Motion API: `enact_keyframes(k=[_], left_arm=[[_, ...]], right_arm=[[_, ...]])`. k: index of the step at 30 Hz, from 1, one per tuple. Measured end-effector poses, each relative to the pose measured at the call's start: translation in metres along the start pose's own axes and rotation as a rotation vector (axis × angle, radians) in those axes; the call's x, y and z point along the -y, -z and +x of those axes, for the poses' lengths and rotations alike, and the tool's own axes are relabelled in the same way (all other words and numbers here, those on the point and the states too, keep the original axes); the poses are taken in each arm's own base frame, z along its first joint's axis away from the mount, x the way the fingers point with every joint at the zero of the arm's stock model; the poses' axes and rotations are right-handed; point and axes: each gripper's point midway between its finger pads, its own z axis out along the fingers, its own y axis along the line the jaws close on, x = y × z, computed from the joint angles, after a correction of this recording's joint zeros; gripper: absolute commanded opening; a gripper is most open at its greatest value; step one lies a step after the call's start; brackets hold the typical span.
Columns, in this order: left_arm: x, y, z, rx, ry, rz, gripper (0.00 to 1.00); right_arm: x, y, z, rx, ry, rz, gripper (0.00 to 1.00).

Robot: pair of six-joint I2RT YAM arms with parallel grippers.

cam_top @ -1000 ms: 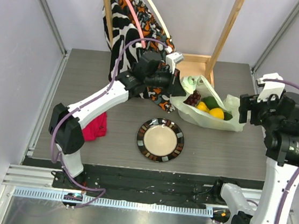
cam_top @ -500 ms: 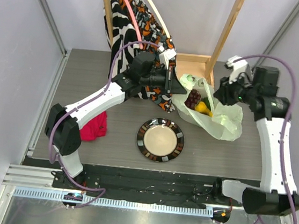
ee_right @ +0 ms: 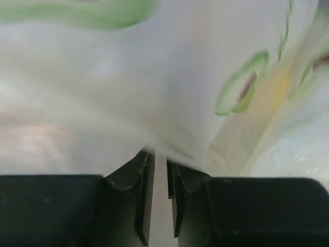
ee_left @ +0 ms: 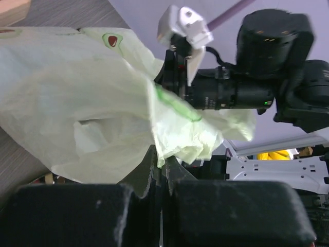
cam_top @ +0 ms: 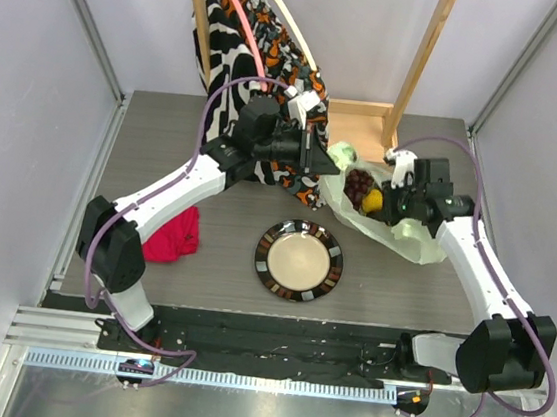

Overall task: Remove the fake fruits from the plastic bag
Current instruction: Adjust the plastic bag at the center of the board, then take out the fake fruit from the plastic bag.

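The plastic bag (cam_top: 411, 236) lies at the right of the table, pale green-white and crinkled, mouth facing left. Inside the mouth show fake fruits: a dark red grape bunch (cam_top: 359, 183) and a yellow fruit (cam_top: 371, 201); any others are hidden by film. My left gripper (cam_top: 326, 160) is shut on the bag's left rim; in the left wrist view its jaws (ee_left: 160, 160) pinch a bunched fold of the bag (ee_left: 77, 103). My right gripper (cam_top: 392, 199) is at the right rim. In the right wrist view its jaws (ee_right: 160, 154) stand nearly together with a gap between them and the bag's film (ee_right: 154, 77) in front of their tips, not gripped.
A dark-rimmed plate (cam_top: 299, 260) sits in front of the bag. A red cloth (cam_top: 177, 237) lies at the left. Zebra and orange patterned cloth bags (cam_top: 247, 44) hang from a wooden frame (cam_top: 422, 54) at the back, just behind my left arm.
My right arm has swung in from the right edge to the bag's mouth and its jaws have narrowed. The bag has been drawn together. My left gripper kept its hold.
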Motion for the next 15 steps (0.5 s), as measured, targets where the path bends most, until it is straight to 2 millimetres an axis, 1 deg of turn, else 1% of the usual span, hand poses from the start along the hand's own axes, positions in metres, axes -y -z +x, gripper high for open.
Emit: enact_keyframes(k=[2, 3, 5, 8, 11, 12, 15], left_arm=[[-0.006, 0.003, 0.006, -0.008, -0.001, -0.013, 0.00], [-0.009, 0.005, 0.011, -0.016, 0.002, -0.020, 0.00], [-0.015, 0.008, 0.018, -0.028, 0.000, -0.032, 0.00], [-0.019, 0.011, 0.026, -0.045, -0.020, -0.038, 0.00], [-0.017, 0.014, 0.030, -0.061, -0.060, -0.028, 0.00], [-0.015, 0.014, 0.032, -0.067, -0.073, -0.023, 0.00], [-0.009, 0.014, 0.037, -0.081, -0.104, -0.004, 0.00]], right_arm=[[0.019, -0.009, 0.034, -0.084, -0.063, 0.102, 0.27], [0.025, -0.010, 0.046, -0.114, -0.087, 0.136, 0.28], [0.029, -0.008, 0.058, -0.137, -0.119, 0.162, 0.30], [0.024, 0.002, 0.067, -0.122, -0.128, 0.157, 0.32], [0.019, 0.012, 0.070, -0.086, -0.131, 0.154, 0.40], [0.019, 0.013, 0.069, -0.079, -0.136, 0.155, 0.44], [0.024, 0.007, 0.065, -0.067, -0.146, 0.162, 0.50]])
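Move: My left fingers already pinch the plastic bag's left corner; the bag's middle lies about 14 cm to their right, 2 cm nearer me and some 22 cm below. My right hand is just over the open bag, part-open, and its near right edge lies roughly 3 cm back, 6 cm right and 8 cm below. From my right hand, the yellow fruit is some 4 cm ahead and 3 cm left, the grapes 7 cm ahead and 7 cm left, both about 8 cm below. With my right hand I sink about 4 cm while drawing back and to the right, some 4 cm each, towards the bag's near right edge, then level off there, turning clockwise about 10 degrees. My right fingers part further, their tips at the thin plastic throughout. My left hand keeps its pinch on the corner, lowering it about 3 cm with a slight shift left, then easing back towards me. ##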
